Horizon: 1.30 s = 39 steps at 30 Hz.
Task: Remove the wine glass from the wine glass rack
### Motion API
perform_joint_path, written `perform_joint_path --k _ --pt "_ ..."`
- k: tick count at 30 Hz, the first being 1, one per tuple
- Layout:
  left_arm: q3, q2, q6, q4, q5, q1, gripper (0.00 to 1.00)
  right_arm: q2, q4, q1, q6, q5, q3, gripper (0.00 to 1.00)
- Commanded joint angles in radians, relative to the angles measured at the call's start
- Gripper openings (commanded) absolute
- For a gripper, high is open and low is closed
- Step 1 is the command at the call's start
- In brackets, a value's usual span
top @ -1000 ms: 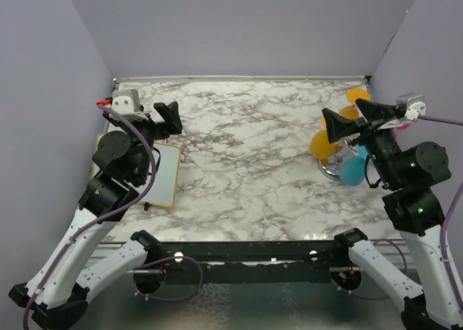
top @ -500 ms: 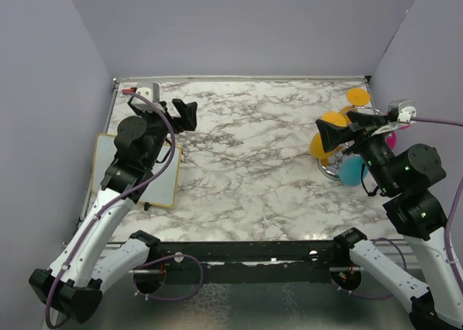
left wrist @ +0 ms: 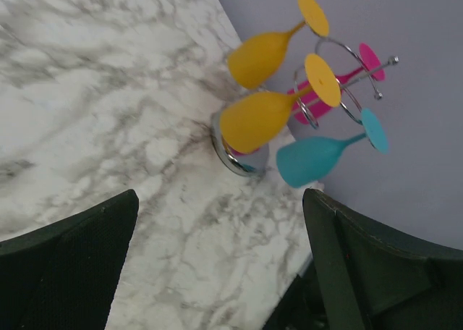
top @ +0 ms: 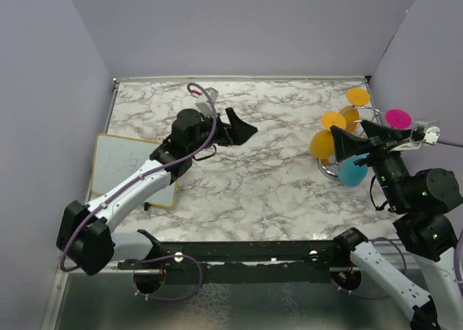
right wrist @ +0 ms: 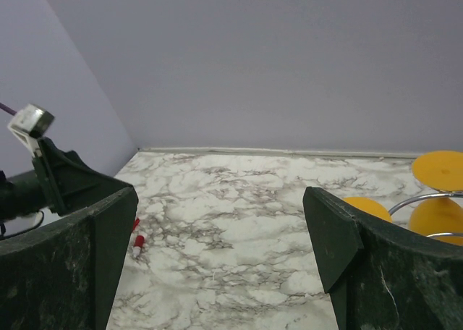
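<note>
The wine glass rack (top: pixel 331 171), a shiny silver stand, is at the table's right side by the wall. Hanging on it by their feet are two orange wine glasses (left wrist: pixel 257 120), a pink one (left wrist: pixel 318 102) and a teal one (left wrist: pixel 311 160). My left gripper (top: pixel 242 131) is open over the table's middle, pointing right at the rack (left wrist: pixel 239 156) from a distance, with nothing between its fingers. My right gripper (top: pixel 353 136) is open just above the rack, facing left across the table. In the right wrist view only two orange feet (right wrist: pixel 440 169), an orange bowl and wire show.
A whiteboard (top: pixel 134 167) lies flat near the table's left edge. A red marker (right wrist: pixel 136 242) lies at the far left of the marble top. Purple walls close in the back and both sides; the right wall stands right behind the rack.
My left arm has swung from the table's left edge out over the middle and now points at the rack. My right gripper has shifted slightly right and nearer above the rack.
</note>
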Motion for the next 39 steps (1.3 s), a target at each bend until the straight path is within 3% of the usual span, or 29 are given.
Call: perform_joint_path --k 1,8,17,26,31,39 --pt "0.046 0.128 -0.259 0.126 0.088 -0.126 0.99 -0.013 0.002 0.009 0.023 0.067 -0.017 0.99" --pt "0.205 0.388 -0.557 0.237 0.105 -0.272 0.86 -0.045 0.004 0.01 0.035 0.097 -0.047 1.0" --pt "0.396 0.621 -0.751 0.295 0.016 -0.315 0.75 -0.085 0.001 0.012 0.04 0.11 -0.057 1.0" --pt "0.577 0.773 -0.763 0.313 0.004 -0.318 0.65 -0.111 0.004 0.013 0.021 0.142 -0.067 1.0" --pt "0.614 0.809 -0.77 0.313 -0.024 -0.318 0.56 -0.118 0.008 0.013 0.01 0.153 -0.068 1.0" --pt "0.638 0.854 -0.807 0.31 -0.055 -0.318 0.52 -0.126 0.014 0.013 0.004 0.163 -0.072 1.0"
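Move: The near yellow wine glass hangs upside down on the rack, its middle about 29 cm to the left gripper's right, 4 cm farther out and some 11 cm below it. At about the same height, the far yellow glass hangs roughly 8 cm farther out and 8 cm right of it; the teal glass some 13 cm right of it and 4 cm nearer. From the right gripper, the near yellow glass is about 18 cm ahead, 6 cm right and 22 cm below. Swing the left gripper about 25 cm right to the upturned foot of the near yellow glass, drawing back some 4 cm at first, then reaching out about 6 cm. Roll the wrist some 45 degrees counter-clockwise as seen from behind the hand, stacking the fingers one above the other, and narrow them to about half open. Ease the open right gripper 3 cm right. ##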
